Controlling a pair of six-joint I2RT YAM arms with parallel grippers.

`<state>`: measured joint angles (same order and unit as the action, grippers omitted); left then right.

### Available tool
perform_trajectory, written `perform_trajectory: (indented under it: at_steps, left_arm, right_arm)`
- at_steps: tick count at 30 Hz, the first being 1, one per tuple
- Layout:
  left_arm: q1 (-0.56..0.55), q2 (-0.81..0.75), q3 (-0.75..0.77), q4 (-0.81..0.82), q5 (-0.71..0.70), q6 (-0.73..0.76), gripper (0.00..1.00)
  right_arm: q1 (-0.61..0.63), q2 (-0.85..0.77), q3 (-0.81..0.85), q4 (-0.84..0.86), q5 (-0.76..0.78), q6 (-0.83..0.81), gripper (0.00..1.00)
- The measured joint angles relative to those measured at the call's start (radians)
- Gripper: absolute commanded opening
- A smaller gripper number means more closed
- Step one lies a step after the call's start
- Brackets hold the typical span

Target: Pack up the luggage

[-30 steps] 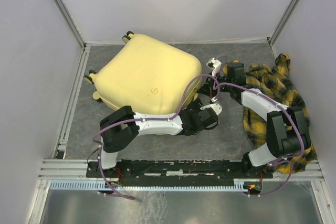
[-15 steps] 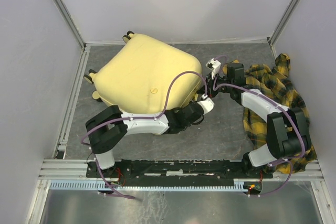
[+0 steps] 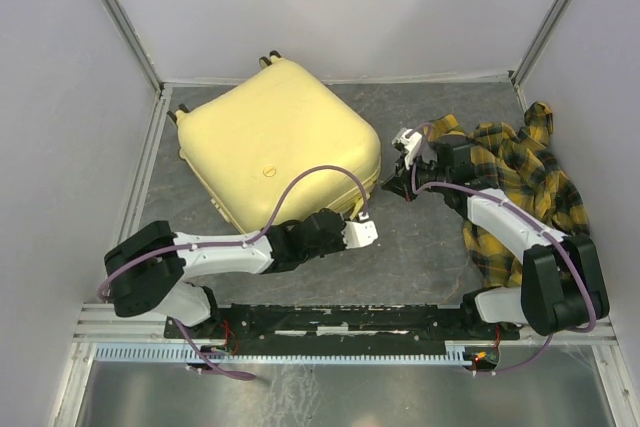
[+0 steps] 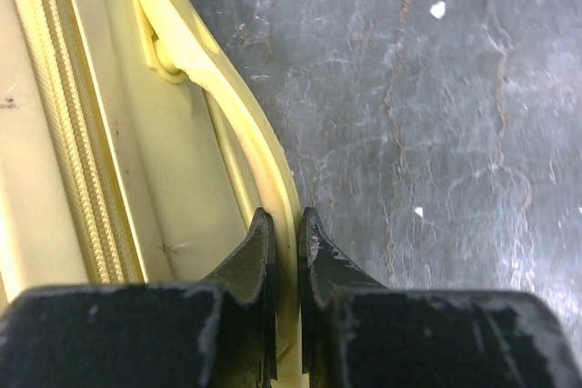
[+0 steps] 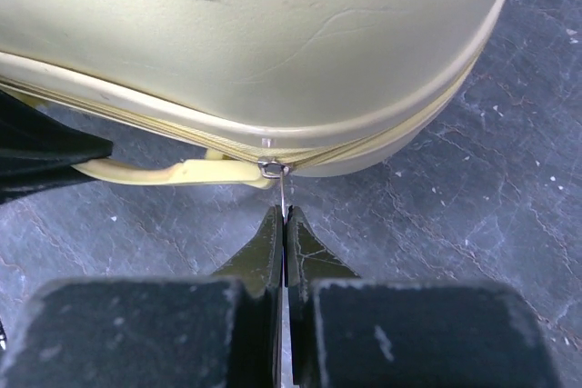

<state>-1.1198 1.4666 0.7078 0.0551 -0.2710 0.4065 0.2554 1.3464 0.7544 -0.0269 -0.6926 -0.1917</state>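
The luggage [image 3: 275, 147] is a pale yellow hard-shell suitcase lying shut on the grey floor, wheels toward the back left. My left gripper [image 3: 356, 219] is at its near right edge, shut on the yellow handle [image 4: 227, 106]; the handle strip runs between the fingers [image 4: 286, 224]. My right gripper [image 3: 393, 187] is at the suitcase's right corner, shut on the thin metal zipper pull [image 5: 283, 190], which hangs from the zipper line under the shell [image 5: 273, 34]. The handle [image 5: 182, 173] also shows in the right wrist view.
A yellow and black plaid shirt [image 3: 520, 187] lies heaped on the floor at the right, behind and beside my right arm. Grey walls enclose the floor on three sides. A metal rail [image 3: 330, 322] runs along the near edge.
My left gripper has come in to the handle and shut on it, and the left arm has stretched lower and leftward. The suitcase has turned and shifted a little. The right gripper stays shut.
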Motion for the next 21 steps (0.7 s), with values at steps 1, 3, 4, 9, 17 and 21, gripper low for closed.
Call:
perform_trajectory:
  at_steps: [1, 3, 4, 9, 17, 21]
  left_arm:
    - [0.007, -0.018, -0.013, -0.003, 0.027, 0.025, 0.03]
    - [0.020, -0.057, -0.046, -0.005, 0.075, 0.076, 0.03]
    - [0.027, -0.085, -0.071, -0.006, 0.099, 0.111, 0.03]
    - [0.049, -0.237, -0.190, -0.034, 0.185, 0.282, 0.03]
    - [0.074, -0.299, -0.212, -0.109, 0.257, 0.444, 0.03]
    - [0.080, -0.314, -0.215, -0.136, 0.276, 0.495, 0.03]
  right_arm:
    - [0.000, -0.012, -0.009, -0.001, 0.006, -0.010, 0.02]
    - [0.000, -0.024, -0.019, 0.002, 0.024, -0.019, 0.02]
    - [0.000, -0.026, -0.022, 0.006, 0.033, -0.019, 0.02]
    - [0.000, -0.026, -0.024, 0.019, 0.070, -0.024, 0.02]
    - [-0.005, 0.015, 0.000, 0.039, 0.077, -0.037, 0.02]
    - [-0.016, 0.093, 0.061, 0.069, 0.076, -0.016, 0.02]
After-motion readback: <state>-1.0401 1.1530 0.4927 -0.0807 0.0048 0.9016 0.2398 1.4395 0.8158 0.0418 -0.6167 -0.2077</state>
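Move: The left fingers already grip the yellow suitcase handle. The middle of the suitcase lies some 12 cm ahead and 14 cm to the left of that hand, about level, and the zip slider is about 6 cm ahead, 5 cm to its right and 3 cm up. The right fingers already pinch the slider's tab, with the slider 1 cm ahead, 2 cm left and 1 cm below; a second zip pull sits round the corner, about 10 cm ahead and 3 cm left of the right hand, at roughly the same height. The left hand keeps its hold on the handle and drags it left and back, about 6 cm in all, fast at first and then easing, while the wrist swings some 25 degrees clockwise and brings the suitcase's corner round. The right hand keeps the zip tab pinched, drifts about a centimetre to its right, then speeds up forward along the suitcase's right-hand side towards the second zip pull, ending about 4 cm farther out with its wrist almost unturned. ##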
